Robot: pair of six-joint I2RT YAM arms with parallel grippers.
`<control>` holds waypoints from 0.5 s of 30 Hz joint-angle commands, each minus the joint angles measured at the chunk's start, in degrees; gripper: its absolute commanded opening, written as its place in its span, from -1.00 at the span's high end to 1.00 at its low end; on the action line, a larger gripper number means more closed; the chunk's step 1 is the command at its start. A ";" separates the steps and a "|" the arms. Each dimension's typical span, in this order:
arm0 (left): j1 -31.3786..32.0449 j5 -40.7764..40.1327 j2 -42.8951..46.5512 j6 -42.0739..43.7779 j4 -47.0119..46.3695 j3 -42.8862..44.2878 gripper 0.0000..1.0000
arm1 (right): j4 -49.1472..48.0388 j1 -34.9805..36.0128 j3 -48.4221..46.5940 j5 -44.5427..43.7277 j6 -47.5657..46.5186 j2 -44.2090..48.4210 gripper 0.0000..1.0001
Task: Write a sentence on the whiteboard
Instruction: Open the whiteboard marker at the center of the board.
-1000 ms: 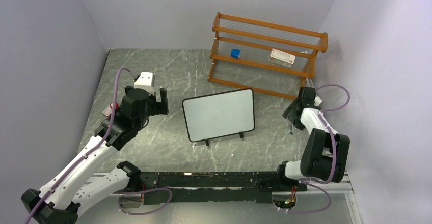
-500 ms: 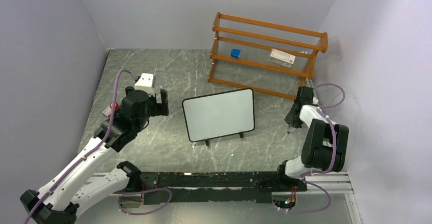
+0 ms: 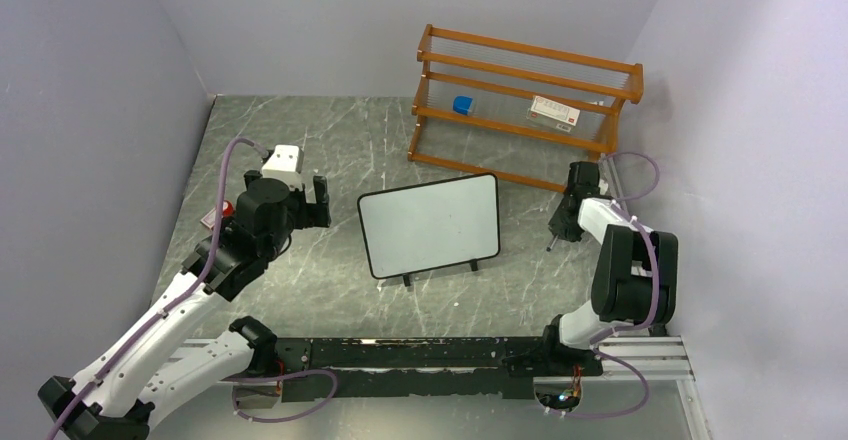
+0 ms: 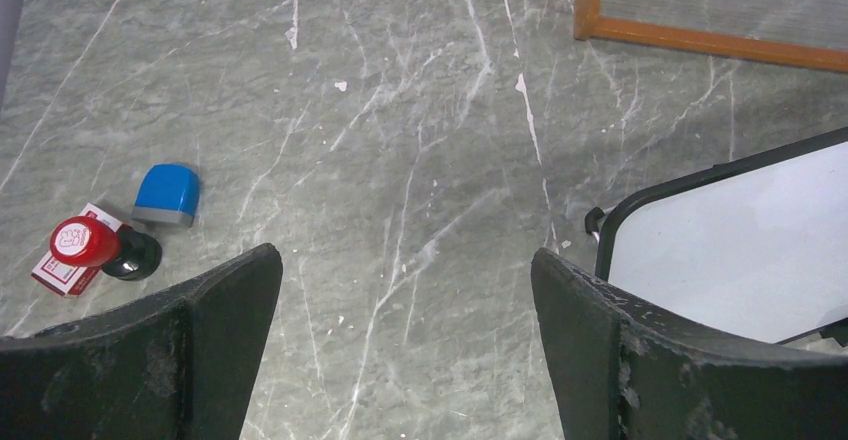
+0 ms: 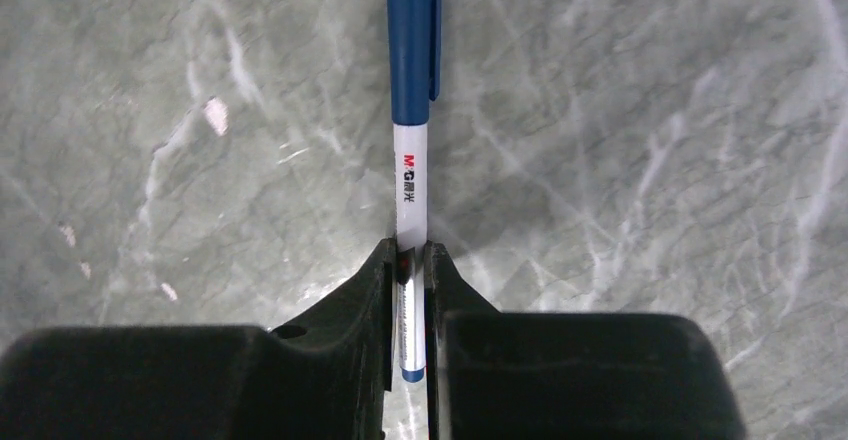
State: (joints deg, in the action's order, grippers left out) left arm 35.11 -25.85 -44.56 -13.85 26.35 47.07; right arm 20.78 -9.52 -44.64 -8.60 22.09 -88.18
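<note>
The whiteboard stands on its little black feet mid-table, tilted, and its face is blank; no sentence shows on it. Its left corner appears in the left wrist view. My right gripper is shut on the white barrel of a marker with a blue cap, which points away from the fingers above the marble table. In the top view this gripper hangs right of the board, near the rack's foot. My left gripper is open and holds nothing, left of the board.
An orange wooden rack stands at the back right and holds a blue object and a white-red box. A blue block and a red-topped stamp lie left of my left gripper. Walls close in both sides.
My right gripper has shut on the marker and shifted slightly left. The left arm has barely moved and stays open.
</note>
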 commanded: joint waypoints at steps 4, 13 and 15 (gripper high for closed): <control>0.32 3.56 0.85 -0.09 -3.42 -0.09 -0.95 | 4.24 4.92 0.71 1.44 0.26 2.59 1.00; 0.31 13.68 1.19 -3.12 -2.23 3.71 -0.94 | 6.97 5.91 -1.16 2.45 0.85 16.42 1.00; 0.39 16.27 0.74 -3.31 -1.67 5.06 -0.94 | 8.48 5.99 -2.20 3.26 0.74 19.74 1.00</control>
State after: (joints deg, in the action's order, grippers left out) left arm 35.11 -16.10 -44.14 -15.77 25.30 47.97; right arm 26.11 -3.99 -44.38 -6.74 22.37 -74.02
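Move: The right hand already pinches the marker down at the table; the whiteboard's centre, where it is to go, lies about 27 cm to its left, 4 cm nearer the base and 9 cm higher. The wooden shelf's middle is some 28 cm ahead of this hand, 8 cm left and 13 cm up. From the open left hand the marker lies roughly 52 cm right, 5 cm farther out and 22 cm below, with the whiteboard's centre about 24 cm right, level fore and aft, 13 cm below. Keep the right fingers shut on the marker near its tail end; carry it about 3.5 cm left just above or along the table towards the whiteboard, then lift about 6 cm, letting the fingers swing forward and up some 10 degrees. Meanwhile bring the wide-open left gripper about 3 cm right towards the board, yawing slightly clockwise. ##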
